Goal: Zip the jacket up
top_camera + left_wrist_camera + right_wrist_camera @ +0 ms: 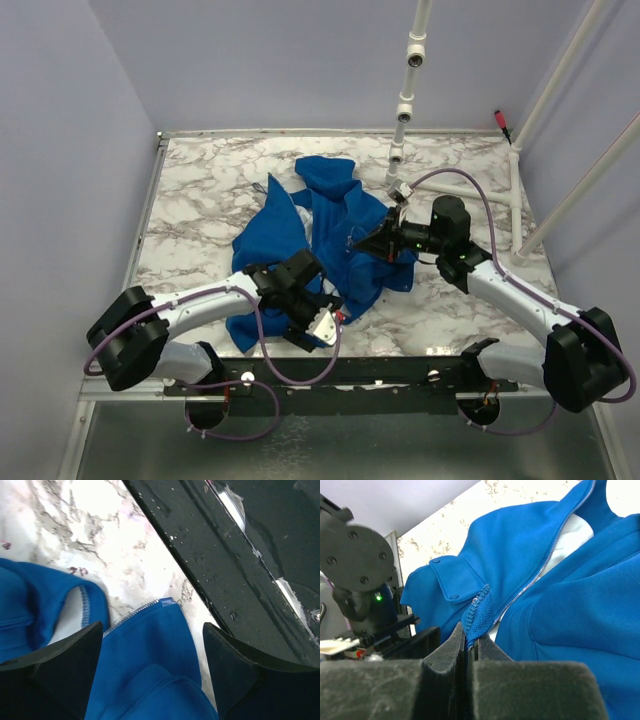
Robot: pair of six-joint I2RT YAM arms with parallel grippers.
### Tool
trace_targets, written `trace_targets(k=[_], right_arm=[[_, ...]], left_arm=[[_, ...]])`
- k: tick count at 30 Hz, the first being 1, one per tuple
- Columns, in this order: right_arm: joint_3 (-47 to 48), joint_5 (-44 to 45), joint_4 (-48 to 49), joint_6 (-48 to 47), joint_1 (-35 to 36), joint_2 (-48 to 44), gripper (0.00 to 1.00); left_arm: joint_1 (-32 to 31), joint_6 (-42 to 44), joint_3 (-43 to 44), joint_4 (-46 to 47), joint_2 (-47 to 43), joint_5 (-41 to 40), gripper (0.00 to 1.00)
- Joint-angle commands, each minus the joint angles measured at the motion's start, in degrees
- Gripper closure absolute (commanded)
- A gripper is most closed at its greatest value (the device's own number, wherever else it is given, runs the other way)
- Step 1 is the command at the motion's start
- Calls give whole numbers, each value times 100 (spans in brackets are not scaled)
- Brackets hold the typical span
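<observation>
The blue jacket [300, 230] lies crumpled in the middle of the marble table [200, 190], partly open with pale lining showing. My right gripper [365, 243] is over its right side. In the right wrist view that gripper [470, 641] is shut on the blue zipper tape [479, 614] at the jacket's front edge, and the silver zipper teeth [545, 565] run up to the right. My left gripper [318, 325] hangs at the jacket's near hem. Its jaws [152, 647] stand open above the hem corner [145, 645], one finger on each side, touching nothing.
A black rail [400, 370] runs along the table's near edge, right beside the left gripper; it also fills the upper right of the left wrist view [240, 555]. A white pipe frame [405, 100] stands at the back right. Purple cables loop from both arms.
</observation>
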Motion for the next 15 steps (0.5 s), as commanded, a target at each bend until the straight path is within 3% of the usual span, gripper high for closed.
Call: trace_targets(k=[1,7,15], right_arm=[[-89,148,31,89,-57,-191,99],[-179,85,-23,128,-172,-319,99],[-20,-179,-88,198,-323,-330,99]], left_arm=[[-116,379,-416,711,194,-331,21],[-117,127,-682,1481,524,-676,32],[-133,27,-726,1703,596,-849,44]])
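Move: The bottom corner of the jacket's left front lies about 6 cm below my left hand, 1 cm ahead and 1 cm to its right. The other front's hem corner is some 5 cm ahead and 5 cm to the right of my left hand, and the black table edge about 6 cm straight back, both down at table height. From my right hand, that left-front corner lies roughly 15 cm back, 7 cm left and 18 cm down. I lower my left hand about 5 cm onto the bottom corner of the jacket's left front, my fingers straddling the cloth beside the zip end. Levelling off low, I ease nearly 2 cm forward while drawing the fingers from wide towards half open, so they start gathering the cloth. My right hand stays shut on its blue pull loop, drifting about a centimetre right. ##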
